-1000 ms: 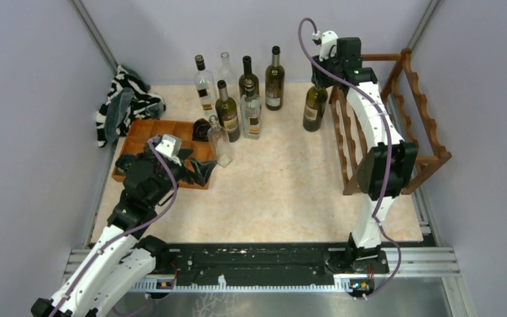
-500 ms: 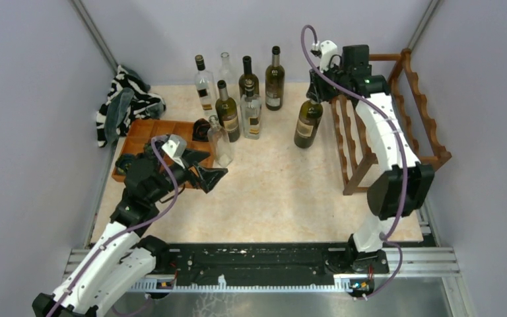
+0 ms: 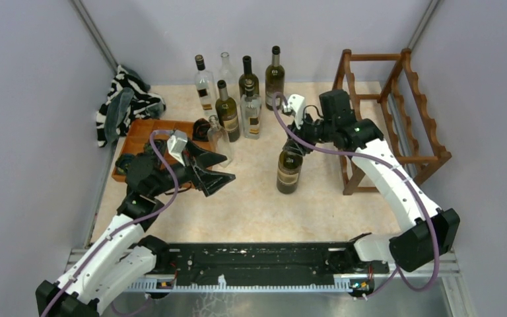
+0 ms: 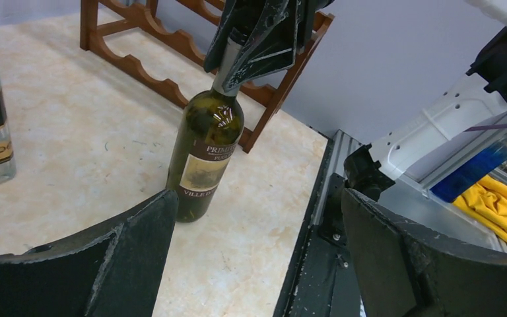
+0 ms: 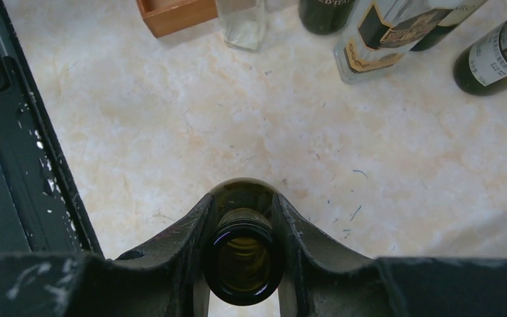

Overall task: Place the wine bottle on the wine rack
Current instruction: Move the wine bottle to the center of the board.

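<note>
The wine bottle (image 3: pixel 289 172) is dark green with a cream label and stands near the middle of the table, leaning slightly. My right gripper (image 3: pixel 295 146) is shut on its neck from above. In the right wrist view the fingers (image 5: pixel 191 228) clamp the neck just under the open mouth (image 5: pixel 243 261). The left wrist view shows the bottle (image 4: pixel 206 158) ahead, with the right gripper (image 4: pixel 257 39) on its neck. My left gripper (image 3: pixel 223 170) is open, empty and to the left of the bottle, jaws wide apart (image 4: pixel 257 195). The wine rack (image 3: pixel 396 112) stands empty at the right.
Several bottles (image 3: pixel 241 92) stand at the back. A clear one (image 3: pixel 219 142) is close to my left gripper. An orange-brown tray (image 3: pixel 146 132) and a striped cloth (image 3: pixel 125 99) lie at the left. The black rail (image 3: pixel 257 264) runs along the near edge.
My right arm has carried the bottle from beside the rack's far left end to the table's middle. My left gripper has moved right, toward the bottle.
</note>
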Robot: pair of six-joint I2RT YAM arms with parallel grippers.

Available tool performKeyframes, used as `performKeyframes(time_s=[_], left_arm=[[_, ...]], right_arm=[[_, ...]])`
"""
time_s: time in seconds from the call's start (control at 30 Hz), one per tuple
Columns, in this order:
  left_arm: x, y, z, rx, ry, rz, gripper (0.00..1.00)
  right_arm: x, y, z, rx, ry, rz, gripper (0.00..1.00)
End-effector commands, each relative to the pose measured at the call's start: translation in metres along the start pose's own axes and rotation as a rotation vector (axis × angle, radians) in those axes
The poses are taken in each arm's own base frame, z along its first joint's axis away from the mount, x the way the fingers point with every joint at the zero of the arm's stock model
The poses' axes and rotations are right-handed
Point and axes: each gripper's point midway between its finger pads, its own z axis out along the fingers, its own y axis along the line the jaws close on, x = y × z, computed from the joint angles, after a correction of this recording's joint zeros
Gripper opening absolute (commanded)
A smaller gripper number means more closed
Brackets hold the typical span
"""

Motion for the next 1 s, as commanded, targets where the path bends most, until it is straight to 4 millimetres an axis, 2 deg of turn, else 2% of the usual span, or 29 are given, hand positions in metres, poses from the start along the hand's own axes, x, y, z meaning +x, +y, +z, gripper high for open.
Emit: performKeyframes(time_s=[0.0, 0.1, 0.23, 0.4, 0.57, 0.73, 0.8, 0.9, 0.97], left_arm=[[-0.007, -0.013, 0.000, 0.062, -0.031, -0.004, 0.98], [-0.005, -0.013, 0.002, 0.061, -0.030, -0.011, 0.99], [-0.003, -0.013, 0.005, 0.065, -0.023, -0.019, 0.99], [0.000, -0.012, 0.007, 0.071, -0.013, -0.023, 0.99], [-0.003, -0.014, 0.008, 0.078, -0.015, -0.016, 0.99], [-0.011, -0.016, 0.013, 0.070, -0.022, -0.025, 0.99], [-0.014, -0.019, 0.024, 0.022, 0.015, -0.023, 0.99], [-0.008, -0.034, 0.049, -0.071, 0.104, 0.034, 0.99], [-0.004, -0.030, 0.061, -0.162, 0.156, 0.028, 0.99]], right_arm=[[-0.035, 0.010, -0.015, 0.001, -0.127, -0.154, 0.07], [-0.031, 0.019, -0.011, -0.033, -0.114, -0.164, 0.22], [-0.032, 0.022, -0.012, -0.029, -0.103, -0.167, 0.55], [-0.046, 0.014, -0.025, 0.029, -0.107, -0.157, 0.76], [-0.068, 0.022, -0.050, 0.024, -0.149, -0.174, 0.87], [-0.095, 0.009, -0.102, 0.025, -0.285, -0.097, 0.88], [-0.092, -0.005, -0.117, 0.045, -0.340, -0.027, 0.88], [-0.075, -0.032, -0.131, 0.156, -0.370, 0.060, 0.88], [-0.062, -0.046, -0.141, 0.235, -0.375, 0.101, 0.88]])
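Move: My right fingers are shut on the neck of the wine bottle, standing at mid-board; its middle is about 11 cm straight below them. The clear labelled bottle is some 21 cm ahead and 15 cm to the left, and the wine rack's middle about 37 cm right and 18 cm ahead. From my open left hand the wine bottle's middle lies roughly 25 cm right, 10 cm ahead and 13 cm lower. I ease the wine bottle back and slightly left, under 2 cm, then open my right fingers wide and let go of its neck. That hand rises about 12 cm clear and swings some 9 cm right towards the rack, turning about 20 degrees. My left hand, still wide open, barely stirs until the end, then starts right towards the bottle, about 5 cm in all. ##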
